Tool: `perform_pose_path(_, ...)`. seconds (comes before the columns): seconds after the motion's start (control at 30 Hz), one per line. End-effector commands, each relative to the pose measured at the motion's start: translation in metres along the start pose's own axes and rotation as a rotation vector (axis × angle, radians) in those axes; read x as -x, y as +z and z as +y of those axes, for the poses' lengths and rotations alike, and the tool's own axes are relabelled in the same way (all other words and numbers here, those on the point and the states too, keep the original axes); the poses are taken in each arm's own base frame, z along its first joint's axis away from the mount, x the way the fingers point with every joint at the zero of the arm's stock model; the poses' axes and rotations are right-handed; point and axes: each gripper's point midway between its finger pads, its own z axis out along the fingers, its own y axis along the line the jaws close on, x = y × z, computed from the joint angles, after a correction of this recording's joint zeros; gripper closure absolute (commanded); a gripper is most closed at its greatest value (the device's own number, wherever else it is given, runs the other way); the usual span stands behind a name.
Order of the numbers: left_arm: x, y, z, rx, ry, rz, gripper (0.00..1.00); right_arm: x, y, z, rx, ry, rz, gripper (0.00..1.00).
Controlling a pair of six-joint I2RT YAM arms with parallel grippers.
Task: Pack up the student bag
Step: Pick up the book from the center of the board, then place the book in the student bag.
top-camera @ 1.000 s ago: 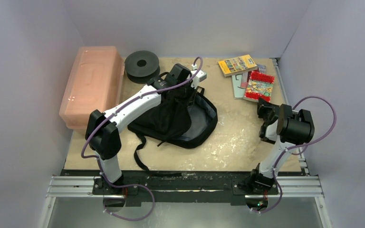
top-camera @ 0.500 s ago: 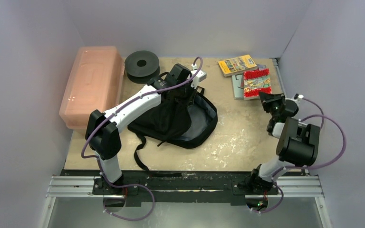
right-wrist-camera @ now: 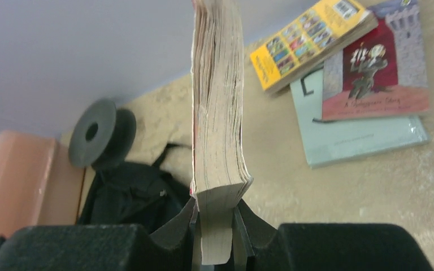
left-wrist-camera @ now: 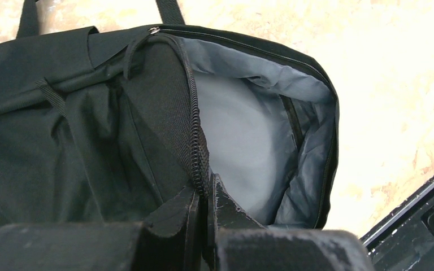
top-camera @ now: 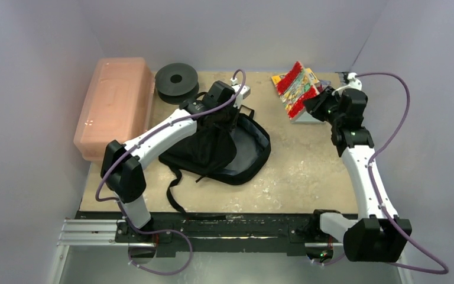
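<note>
The student bag is a black fabric backpack lying on the table's left middle, its mouth held open so the grey lining shows. My left gripper is shut on the bag's zip edge at the opening's rim. Over the back right of the table, my right gripper is shut on a thick paperback book with a red cover, held up off the table; its page edges face the wrist camera. The bag shows below and to the left of the book.
A yellow book, a red-covered book and a pale blue one lie stacked at the back right. A black spool and a pink plastic box stand at the back left. The bag's straps trail toward the front edge.
My right arm took the red paperback off the stack and lifted it. The left gripper stayed on the bag's rim.
</note>
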Motion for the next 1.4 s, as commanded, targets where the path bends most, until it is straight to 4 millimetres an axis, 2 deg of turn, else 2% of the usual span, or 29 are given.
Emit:
perform_pose_path(0.0, 0.037, -0.025, 0.005, 0.039, -0.036, -0.159, 1.00, -0.030, -0.048, 0.003, -0.079, -0.157, 0.263, 1.00)
perform_pose_path(0.1, 0.039, -0.029, 0.006, 0.045, -0.024, -0.172, 1.00, -0.040, -0.081, 0.008, -0.070, -0.195, 0.378, 1.00)
perform_pose_path(0.2, 0.042, -0.032, 0.007, 0.046, 0.005, -0.181, 1.00, -0.068, -0.108, 0.016, 0.005, -0.207, 0.570, 1.00)
perform_pose_path(0.27, 0.043, -0.034, 0.008, 0.049, 0.025, -0.183, 1.00, -0.079, -0.122, 0.033, 0.104, -0.167, 0.614, 1.00)
perform_pose_path(0.33, 0.045, -0.037, 0.013, 0.075, 0.045, -0.189, 1.00, -0.074, -0.131, 0.052, 0.184, -0.134, 0.582, 1.00)
perform_pose_path(0.43, 0.045, -0.039, 0.013, 0.073, 0.069, -0.192, 1.00, -0.075, -0.135, 0.075, 0.309, -0.081, 0.596, 1.00)
perform_pose_path(0.53, 0.046, -0.039, 0.013, 0.072, 0.073, -0.193, 1.00, -0.079, -0.130, 0.084, 0.374, -0.027, 0.611, 1.00)
perform_pose_path(0.63, 0.046, -0.040, 0.013, 0.074, 0.075, -0.199, 1.00, -0.083, -0.119, 0.070, 0.313, -0.056, 0.614, 1.00)
perform_pose_path(0.73, 0.047, -0.042, 0.015, 0.083, 0.073, -0.205, 1.00, -0.093, -0.115, 0.072, 0.350, -0.029, 0.656, 1.00)
perform_pose_path(0.9, 0.053, -0.051, 0.009, 0.057, 0.074, -0.229, 1.00, -0.158, -0.107, 0.077, 0.434, 0.052, 0.835, 1.00)
perform_pose_path(0.97, 0.056, -0.055, 0.008, 0.056, 0.081, -0.237, 1.00, -0.170, -0.102, 0.086, 0.509, 0.116, 0.844, 1.00)
perform_pose_path(1.13, 0.061, -0.067, 0.003, 0.030, 0.098, -0.259, 1.00, -0.177, -0.077, 0.099, 0.617, 0.307, 0.811, 1.00)
perform_pose_path(1.3, 0.067, -0.080, -0.003, 0.005, 0.118, -0.287, 1.00, -0.185, -0.053, 0.096, 0.622, 0.345, 0.825, 1.00)
perform_pose_path(1.37, 0.070, -0.086, -0.002, 0.011, 0.125, -0.300, 1.00, -0.183, -0.049, 0.101, 0.656, 0.375, 0.827, 1.00)
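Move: Back and to the left of the right hand, which already holds the red book by one end, gapes the bag mouth: about 12 cm back, 24 cm left and 20 cm lower. The flap edge pinched by the left hand is some 7 cm ahead of that mouth and 5 cm left. The teal book lies 12 cm ahead of the right hand and 14 cm right, the yellow book 21 cm ahead and 10 cm right. From the left hand, the mouth is 4 cm back, 7 cm right, 11 cm down. Swinging the still-pinched red book away from the other books, the right hand draws back about 14 cm while drifting left, then sweeps left and down into the bag mouth, easing a few centimetres forward at the end. The wrist turns counter-clockwise some 40 degrees and tips down as it goes. The left hand keeps its pinch on the flap edge and lifts about 4 cm, mostly late. ##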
